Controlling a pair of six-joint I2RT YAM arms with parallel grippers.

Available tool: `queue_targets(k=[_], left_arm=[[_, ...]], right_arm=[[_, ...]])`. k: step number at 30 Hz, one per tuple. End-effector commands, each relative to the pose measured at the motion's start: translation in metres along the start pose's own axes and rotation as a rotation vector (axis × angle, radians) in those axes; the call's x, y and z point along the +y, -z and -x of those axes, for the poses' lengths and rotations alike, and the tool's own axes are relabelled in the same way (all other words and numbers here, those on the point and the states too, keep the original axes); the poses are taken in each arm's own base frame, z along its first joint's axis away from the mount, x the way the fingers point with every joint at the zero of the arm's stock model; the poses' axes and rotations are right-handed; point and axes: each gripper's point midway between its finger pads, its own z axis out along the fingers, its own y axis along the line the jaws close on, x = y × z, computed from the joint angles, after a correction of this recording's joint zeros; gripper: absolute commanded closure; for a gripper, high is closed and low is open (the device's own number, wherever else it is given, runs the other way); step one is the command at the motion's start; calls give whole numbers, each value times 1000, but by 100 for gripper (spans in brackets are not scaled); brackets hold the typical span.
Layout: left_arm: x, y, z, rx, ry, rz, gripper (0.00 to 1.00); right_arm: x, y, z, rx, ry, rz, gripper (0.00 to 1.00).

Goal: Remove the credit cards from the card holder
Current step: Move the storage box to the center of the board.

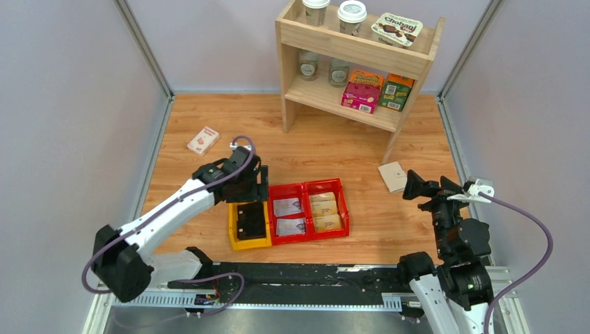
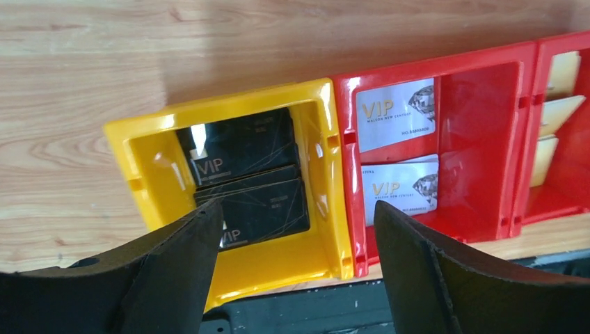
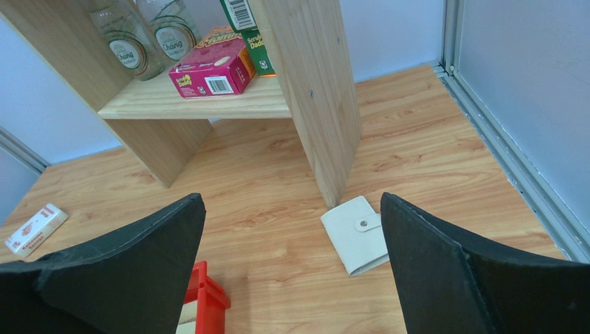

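Observation:
The card holder (image 1: 393,176) (image 3: 355,240), a cream wallet, lies folded with its snap tab fastened by the shelf's leg. My right gripper (image 1: 428,188) (image 3: 292,198) hovers open just near and right of it, nothing between its fingers. Two silver-grey credit cards (image 1: 289,216) (image 2: 395,113) printed "VIP" lie flat in the middle red bin (image 1: 277,236) (image 2: 480,139). My left gripper (image 1: 249,195) (image 2: 296,209) hangs open and empty over the yellow bin (image 1: 250,243) (image 2: 278,268). Anything inside the wallet is hidden.
Black cards (image 2: 243,174) fill the yellow bin; tan cards (image 1: 325,212) sit in the right red bin. A wooden shelf (image 1: 355,62) with cups and boxes stands at the back. A white-and-red small box (image 1: 202,140) lies back left. A black rail (image 1: 299,275) runs along the near edge.

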Motion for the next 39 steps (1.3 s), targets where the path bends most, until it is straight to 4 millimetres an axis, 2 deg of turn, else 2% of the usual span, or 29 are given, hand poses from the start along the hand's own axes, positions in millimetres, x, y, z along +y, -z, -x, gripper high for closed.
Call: queue_targets(k=[1,6,14,26,32,39], left_arm=[[-21,-26,14,-26,39,50,13],[-33,-56,9,24,-1,100,13],[-29,-86,11,52,-41,187,12],[-26,-110,50,27,-29,221,13],[-34,-121,78,-3,-4,199,13],[-36,-135,115,-83,129,170,13]], right_arm=[[-2,3,9,-54,1,-3,0],[1,4,10,-63,-7,12,0],[3,5,10,-64,-12,24,0],[4,7,10,-67,-16,35,0],[5,7,11,-70,-21,37,0],[6,7,10,-67,-21,44,0]])
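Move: The storage box's middle lies about 9 cm right of the left hand, 4 cm back and 8 cm below it; the wall between its yellow and red bins is only some 3 cm to the right. The white card pack lies roughly 20 cm ahead and 20 cm left, and the shelf's near left leg about 24 cm ahead and 6 cm right. From the right hand the box's middle is around 39 cm left, 2 cm back and 24 cm lower. The left hand, fingers kept wide open, sinks about 7 cm while easing right and a little forward, so that one finger enters the yellow bin and the other the neighbouring red bin, astride the wall between them. It then runs forward roughly 10 cm almost level, left side rolled up about 10 degrees, pushing the box out over the board from inside its far part, without gripping. ##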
